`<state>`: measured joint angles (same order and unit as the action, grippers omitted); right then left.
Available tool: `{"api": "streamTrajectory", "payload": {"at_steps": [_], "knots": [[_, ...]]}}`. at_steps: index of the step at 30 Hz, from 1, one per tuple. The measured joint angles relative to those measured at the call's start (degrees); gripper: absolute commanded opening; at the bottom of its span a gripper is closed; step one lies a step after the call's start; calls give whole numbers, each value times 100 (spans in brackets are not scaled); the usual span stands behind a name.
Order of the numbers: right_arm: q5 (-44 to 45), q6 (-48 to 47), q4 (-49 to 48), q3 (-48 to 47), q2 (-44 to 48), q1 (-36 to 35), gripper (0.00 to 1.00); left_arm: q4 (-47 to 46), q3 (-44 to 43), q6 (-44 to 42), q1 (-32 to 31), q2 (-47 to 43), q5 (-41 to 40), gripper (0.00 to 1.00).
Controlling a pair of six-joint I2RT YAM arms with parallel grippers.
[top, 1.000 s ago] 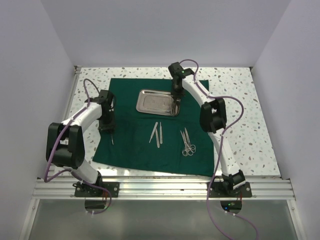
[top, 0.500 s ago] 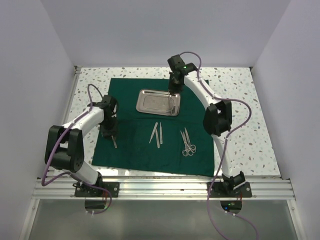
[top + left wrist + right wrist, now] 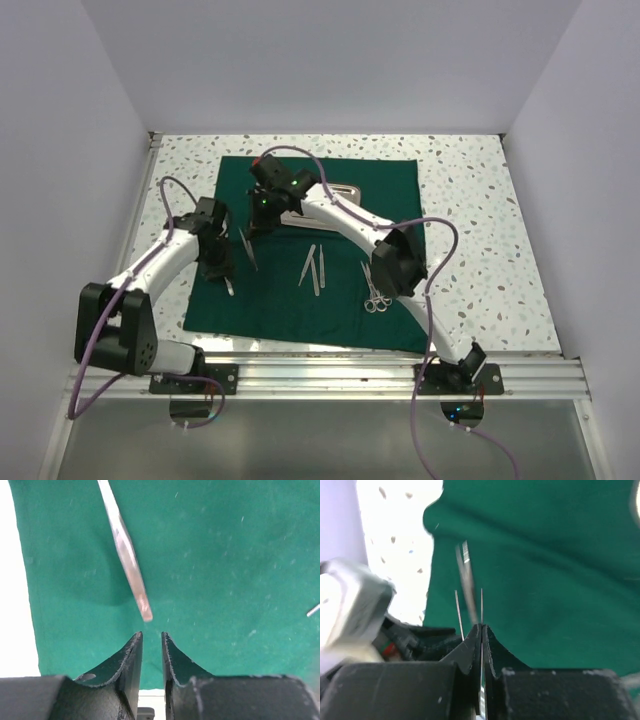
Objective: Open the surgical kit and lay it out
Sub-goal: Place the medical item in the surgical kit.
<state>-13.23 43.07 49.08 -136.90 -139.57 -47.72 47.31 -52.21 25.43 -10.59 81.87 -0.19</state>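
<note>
The dark green cloth (image 3: 300, 300) lies spread flat on the table. Its steel tray (image 3: 347, 190) is mostly hidden behind my right arm. My right gripper (image 3: 252, 228) hangs over the cloth's left part, shut on a slim silver instrument (image 3: 481, 605) whose thin blades stick out past the tips. My left gripper (image 3: 222, 268) is just to its left, low over the cloth, jaws slightly apart and empty (image 3: 151, 635). A flat silver instrument (image 3: 127, 555) lies on the cloth just beyond them. Tweezers (image 3: 313, 266) and scissors (image 3: 375, 285) lie further right.
Speckled tabletop (image 3: 480, 220) surrounds the cloth, with white walls on three sides. The aluminium rail (image 3: 320, 375) carrying the arm bases runs along the near edge. My two wrists stand close together over the cloth's left half.
My right arm has swung left from the tray to the cloth's left part, carrying the slim instrument. My left gripper has shifted only slightly beside the flat instrument.
</note>
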Motion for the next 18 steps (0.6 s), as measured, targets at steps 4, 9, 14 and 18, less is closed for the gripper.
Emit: {"api": "streamTrajectory", "payload": {"at_steps": [4,9,14,18], "knots": [[-330,225,-295,17,-339,-262,0,181,144,212,0,-621,-101,25],[-457,428,-603,168,-634,-422,0,448,-107,446,0,-1375,-525,25],[-479,673,-876,181,-907,-466,55,538,-407,535,0,-1646,-780,25],[-450,721,-981,232,-981,-468,63,645,-426,529,0,-1646,-804,24]]}}
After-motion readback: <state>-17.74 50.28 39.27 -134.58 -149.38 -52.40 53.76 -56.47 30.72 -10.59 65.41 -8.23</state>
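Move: The right hand still holds thin tweezers; their resting spot lies some 5 cm back, 6 cm left and 11 cm below, beside a lying pale instrument about 7 cm back and 7 cm left. Three instruments lie roughly 14 cm right and 7 cm back; the tray is about 16 cm right and 9 cm ahead. From the left hand, that spot is some 4 cm ahead, 2 cm right and 3 cm below. Right hand lowers tweezers about 9 cm, left and back, then opens beside pale instrument; left rises 8 cm. ##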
